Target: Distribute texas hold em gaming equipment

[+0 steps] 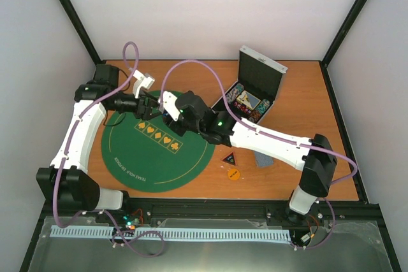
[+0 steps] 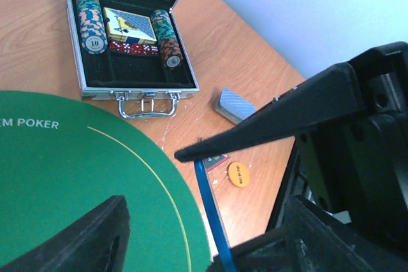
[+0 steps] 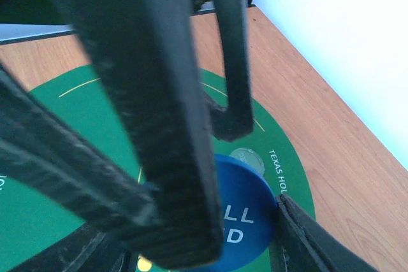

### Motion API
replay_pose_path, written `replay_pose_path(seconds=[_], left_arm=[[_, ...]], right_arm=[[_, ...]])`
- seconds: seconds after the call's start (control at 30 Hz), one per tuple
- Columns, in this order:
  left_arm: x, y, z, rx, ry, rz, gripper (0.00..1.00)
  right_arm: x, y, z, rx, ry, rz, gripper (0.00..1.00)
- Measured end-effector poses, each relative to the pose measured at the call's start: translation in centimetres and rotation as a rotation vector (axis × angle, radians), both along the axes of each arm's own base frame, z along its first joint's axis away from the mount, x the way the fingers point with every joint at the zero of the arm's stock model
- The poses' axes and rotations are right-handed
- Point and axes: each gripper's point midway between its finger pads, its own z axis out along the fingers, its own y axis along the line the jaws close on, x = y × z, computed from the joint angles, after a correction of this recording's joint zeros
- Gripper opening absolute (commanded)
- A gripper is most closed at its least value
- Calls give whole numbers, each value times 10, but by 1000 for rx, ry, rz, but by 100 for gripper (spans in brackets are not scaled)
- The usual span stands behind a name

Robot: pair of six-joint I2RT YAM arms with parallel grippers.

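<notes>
My right gripper (image 1: pixel 167 113) (image 3: pixel 213 199) is shut on a blue disc (image 3: pixel 250 211) (image 2: pixel 215 237) with white lettering, pinching it across its edges above the far part of the green mat (image 1: pixel 146 157). My left gripper (image 1: pixel 153 107) (image 2: pixel 205 207) is open, with its fingers on either side of the disc's faces. A clear disc (image 3: pixel 247 157) lies on the mat below. The orange disc (image 1: pixel 233 174) (image 2: pixel 239 174), the black triangular marker (image 1: pixel 228 159) and the grey-blue-backed cards (image 1: pixel 262 158) (image 2: pixel 233 104) lie on the wood to the right of the mat.
The open silver case (image 1: pixel 257 68) (image 2: pixel 137 87) stands at the back right with rows of chips (image 2: pixel 90 22), a card deck and red dice inside. Both arms cross over the mat's far edge. Black frame posts stand at the table's corners.
</notes>
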Motion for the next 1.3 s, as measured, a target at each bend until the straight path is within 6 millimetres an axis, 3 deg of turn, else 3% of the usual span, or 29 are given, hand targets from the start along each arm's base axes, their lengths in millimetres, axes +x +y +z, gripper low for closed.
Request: replay_pose_path(seconds=[0.47, 0.57, 0.63, 0.67, 0.73, 0.77, 0.93, 1.07, 1.23, 1.3], left_arm=[[-3, -3, -3, -18, 19, -6, 2], [-5, -4, -3, -32, 54, -2, 1], [-8, -3, -4, -38, 76, 2, 1], [-8, -3, -4, -40, 79, 2, 1], [-8, -3, -4, -39, 78, 2, 1], [-8, -3, -4, -37, 66, -3, 1], [-3, 3, -6, 7, 22, 19, 1], [18, 30, -15, 72, -2, 124, 1], [59, 103, -39, 191, -17, 357, 1], [72, 141, -62, 226, 25, 460, 1]], right_arm=[[-1, 3, 2, -10, -33, -2, 38], [1, 1, 1, -28, -55, -22, 37], [-1, 2, 1, -34, -65, -25, 46], [-1, 2, 0, -36, -68, -26, 57], [0, 2, 1, -35, -75, -32, 94], [0, 2, 1, -31, -72, -34, 99], [9, -9, -3, -38, -82, -91, 100], [8, -24, -10, -55, -74, -127, 100], [-1, -51, -10, -61, -60, -159, 100], [-4, -63, -8, -48, -50, -176, 100]])
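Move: The blue blind button stands on edge in my right fingertips, about 1 cm ahead and 1 cm to the left of that hand's grip point. From my left hand it lies only some 2 cm to the right and 1 cm down, between the still open fingers. The clear disc on the mat is roughly 15 cm ahead of my left hand, 2 cm to its left and 27 cm below; the row of suit boxes is about 2 cm ahead, 4 cm left, 28 cm below. I hold both hands nearly still in the air and close my left fingers until they pinch the blue button across its faces, then spread my right fingers to let it go. My left hand carries it off some 14 cm to the left, 7 cm forward and 6 cm down, turning about 25 degrees counter-clockwise, while my right hand backs off 6 cm to the right, open. ##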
